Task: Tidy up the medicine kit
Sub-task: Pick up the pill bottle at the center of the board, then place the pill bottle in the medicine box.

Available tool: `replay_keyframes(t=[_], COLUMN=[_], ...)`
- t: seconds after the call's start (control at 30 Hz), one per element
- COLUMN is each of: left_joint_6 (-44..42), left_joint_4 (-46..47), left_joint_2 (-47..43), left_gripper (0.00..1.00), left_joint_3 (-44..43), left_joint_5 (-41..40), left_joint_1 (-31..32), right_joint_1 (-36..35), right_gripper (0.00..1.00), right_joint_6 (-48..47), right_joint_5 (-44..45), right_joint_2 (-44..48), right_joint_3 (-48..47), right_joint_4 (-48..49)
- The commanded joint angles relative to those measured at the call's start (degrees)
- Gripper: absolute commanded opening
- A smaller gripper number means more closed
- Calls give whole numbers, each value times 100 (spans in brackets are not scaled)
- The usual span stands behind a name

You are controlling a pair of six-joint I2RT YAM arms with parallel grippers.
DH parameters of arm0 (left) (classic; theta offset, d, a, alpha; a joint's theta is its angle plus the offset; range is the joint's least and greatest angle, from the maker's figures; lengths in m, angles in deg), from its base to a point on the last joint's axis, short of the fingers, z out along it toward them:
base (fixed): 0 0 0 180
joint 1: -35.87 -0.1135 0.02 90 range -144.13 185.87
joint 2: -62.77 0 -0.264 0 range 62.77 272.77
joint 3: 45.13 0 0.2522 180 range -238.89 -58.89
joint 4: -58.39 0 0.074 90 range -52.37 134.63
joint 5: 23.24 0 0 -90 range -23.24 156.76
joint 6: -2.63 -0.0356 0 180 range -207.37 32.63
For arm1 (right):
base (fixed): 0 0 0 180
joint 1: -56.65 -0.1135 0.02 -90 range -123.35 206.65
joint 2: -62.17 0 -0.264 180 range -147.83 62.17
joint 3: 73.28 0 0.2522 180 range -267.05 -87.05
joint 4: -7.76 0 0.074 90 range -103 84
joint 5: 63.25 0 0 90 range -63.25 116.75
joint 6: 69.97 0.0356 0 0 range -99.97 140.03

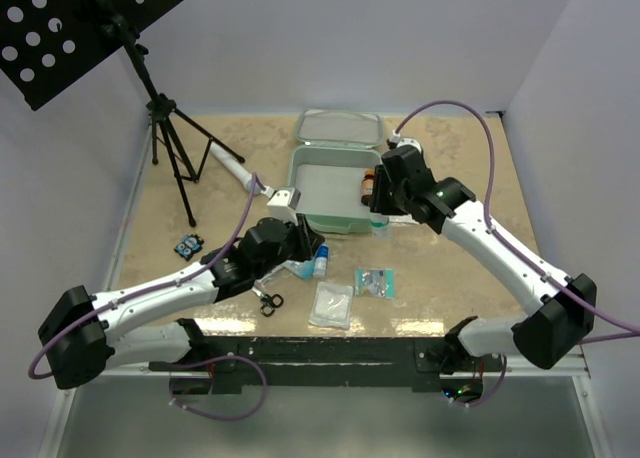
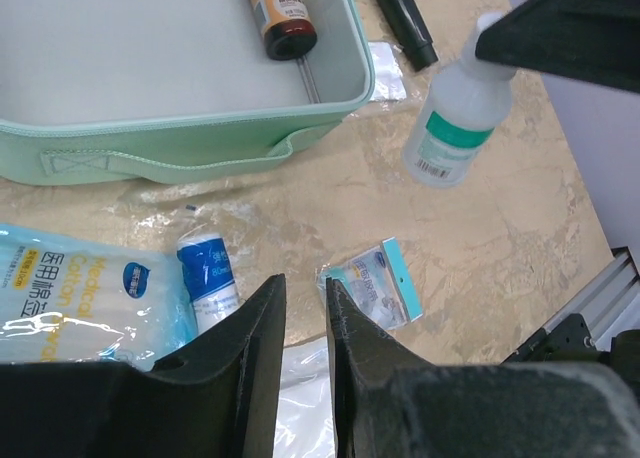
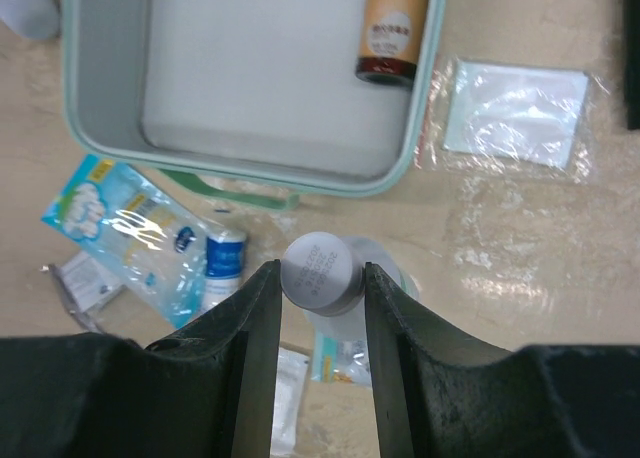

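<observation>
The medicine kit [image 1: 330, 216] is a mint-green soft case lying open, its lid [image 1: 340, 128] folded back behind it. A brown bottle [image 3: 390, 33] lies inside against the right wall. My right gripper [image 3: 322, 268] is shut on the grey cap of a white bottle with a green label [image 2: 455, 128], held just off the kit's front right corner. My left gripper [image 2: 305, 283] hangs in front of the kit with its jaws a narrow gap apart and nothing between them. Under it lie a clear packet and a blue-and-white bandage roll [image 2: 208, 278].
A cotton bag [image 2: 60, 298] lies left of the roll, and a teal-edged packet [image 2: 380, 283] to its right. Scissors [image 1: 268, 300] and a clear packet [image 1: 332, 303] lie near the front edge. A tripod [image 1: 170, 138], a white-and-grey cylinder [image 1: 230, 163] and a small gadget [image 1: 188, 246] stand at the left.
</observation>
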Motion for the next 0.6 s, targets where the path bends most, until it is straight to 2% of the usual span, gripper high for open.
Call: replay_keyframes(t=[0.0,0.23,0.57], left_joint_6=[-8,19,-60], left_joint_4=[-96,-507,-975], left_joint_2=[-303,-645,-865], left_gripper=[27,27,27], left_joint_3=[-30,40,31], left_joint_5=[-246,-448,-632], left_joint_1=[-36,-54,-133], right_joint_1=[-39,83,479], right_gripper=[0,0,0], right_joint_6=[66,75,-110], right_joint_5=[-398,-459,-547], right_joint_2=[-223,-1180,-2868], right_joint_3=[-764,-1511,-2461], right_joint_4=[533,1104,1447])
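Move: The pill bottle, white with a green band, already hangs by its cap from the right fingers. The open green case it is taken to has its middle about 18 cm ahead, 9 cm left and 17 cm below. The amber bottle in the case is roughly 17 cm ahead and 2 cm left; the clear packet outside it, 10 cm ahead, 6 cm right and 20 cm below. From the left hand the case's middle is about 25 cm ahead, 5 cm right and 14 cm below. The pill bottle, still pinched by its cap, is carried by the right hand about 12 cm forward and 6 cm left towards the case, rising some 4 cm to start with and then sinking about 5 cm as it passes over the front rim; the grip stays as it was. The empty left hand shifts about 3 cm left, fingers unchanged. ##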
